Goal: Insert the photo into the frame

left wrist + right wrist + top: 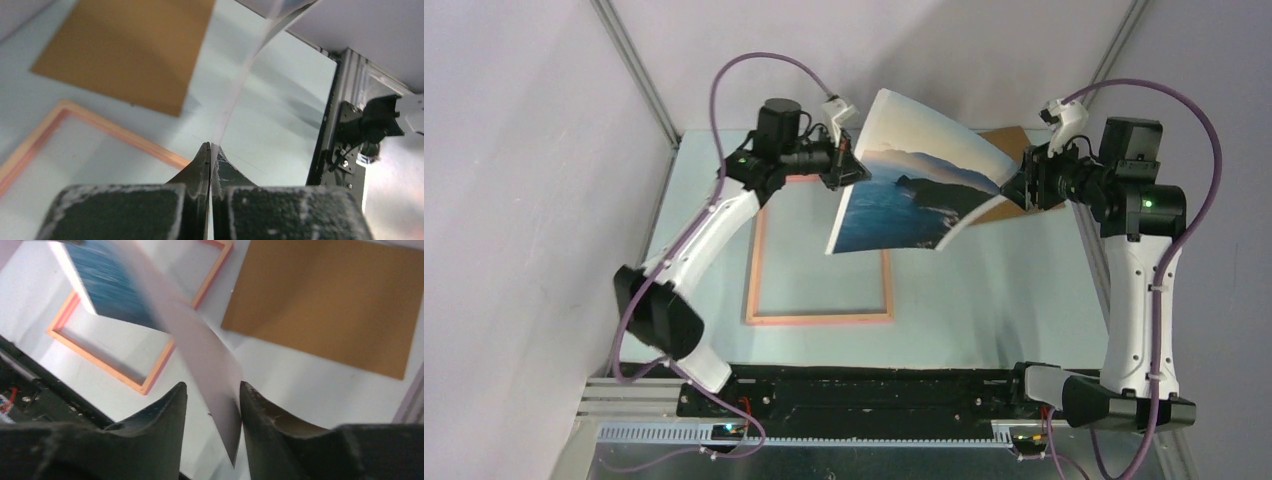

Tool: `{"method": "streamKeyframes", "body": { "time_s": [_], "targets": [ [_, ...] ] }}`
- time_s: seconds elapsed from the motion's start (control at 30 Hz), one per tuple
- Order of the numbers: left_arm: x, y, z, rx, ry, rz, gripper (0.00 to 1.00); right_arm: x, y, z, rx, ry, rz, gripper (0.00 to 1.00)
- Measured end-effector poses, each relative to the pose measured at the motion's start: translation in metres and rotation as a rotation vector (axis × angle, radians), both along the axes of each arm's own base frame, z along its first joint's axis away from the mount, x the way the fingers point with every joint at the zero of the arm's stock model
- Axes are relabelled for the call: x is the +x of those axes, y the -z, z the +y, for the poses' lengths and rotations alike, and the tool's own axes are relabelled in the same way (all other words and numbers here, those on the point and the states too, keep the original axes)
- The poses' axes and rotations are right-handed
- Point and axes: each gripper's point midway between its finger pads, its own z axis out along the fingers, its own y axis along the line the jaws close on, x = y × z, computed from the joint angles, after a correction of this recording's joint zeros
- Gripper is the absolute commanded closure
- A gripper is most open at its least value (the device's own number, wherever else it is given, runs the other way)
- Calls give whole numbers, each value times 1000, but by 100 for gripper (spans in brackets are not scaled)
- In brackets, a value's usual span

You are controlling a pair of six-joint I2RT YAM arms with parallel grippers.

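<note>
The photo (919, 180), a blue seascape print with a white back, hangs bowed in the air above the table between both arms. My left gripper (856, 165) is shut on its left edge. In the left wrist view the thin white sheet (240, 85) runs straight into the pinched tips (211, 150). My right gripper (1014, 188) stands open at the photo's right corner. That corner (215, 370) sits between the spread fingers (212, 390) and leans on the right one. The pink frame (819, 318) lies flat on the table below, partly hidden by the photo.
A plain brown backing board (1014, 140) lies flat at the back right, behind the photo and close to the right gripper; it also shows as the board (330, 305) beside the frame (160, 365). Enclosure walls close in on both sides. The arms' black mounting bar (874, 395) runs along the near edge.
</note>
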Motion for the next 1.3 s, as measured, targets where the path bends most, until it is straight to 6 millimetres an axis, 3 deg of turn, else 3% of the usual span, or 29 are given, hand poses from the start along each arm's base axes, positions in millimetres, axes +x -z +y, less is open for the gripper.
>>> {"method": "streamKeyframes", "body": {
  "time_s": [0.1,0.2,0.3,0.6,0.73,0.83,0.93,1.17,1.3],
  "targets": [
    [-2,-28,24,-2,-111,-61,100,15,3,-2,20,26,9,27],
    [-7,-59,56,6,-233,-139,100,31,8,-3,38,48,20,20],
    [-11,-78,89,52,-357,-216,100,44,13,-3,60,62,34,17],
    [-21,-94,200,345,-805,-382,100,63,28,9,128,68,55,15],
    [-34,-88,227,457,-925,-419,100,65,46,27,148,27,99,15],
    [-37,-65,220,555,-910,-412,100,68,60,41,162,-9,139,16],
    [-29,-33,195,668,-846,-385,100,69,71,51,180,-39,177,16],
    [-11,82,121,926,-606,-242,100,67,102,64,258,-76,263,15],
    [-7,130,92,967,-521,-129,100,68,127,72,359,-85,337,15]
  ]
}}
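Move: The left hand keeps its pinch on the photo's left edge; the middle of the sheet is about 13 cm to its right. The frame's middle lies some 7 cm ahead, 10 cm left and 29 cm below; the brown board is about 24 cm ahead, 25 cm right, also down on the table. From the right hand, whose half-open fingers straddle the photo's other side, the frame is roughly 14 cm ahead, 35 cm left and 36 cm below. Leftward and up first: the left hand, fingers kept shut on the photo, sweeps about 22 cm left and 9 cm up while turning some 50 degrees counter-clockwise, then swings back right by over 12 cm and sinks about 20 cm towards the frame, fingers rolling to point down. The right hand opens wide, letting go of the photo, and goes forward, then down and left, empty. ##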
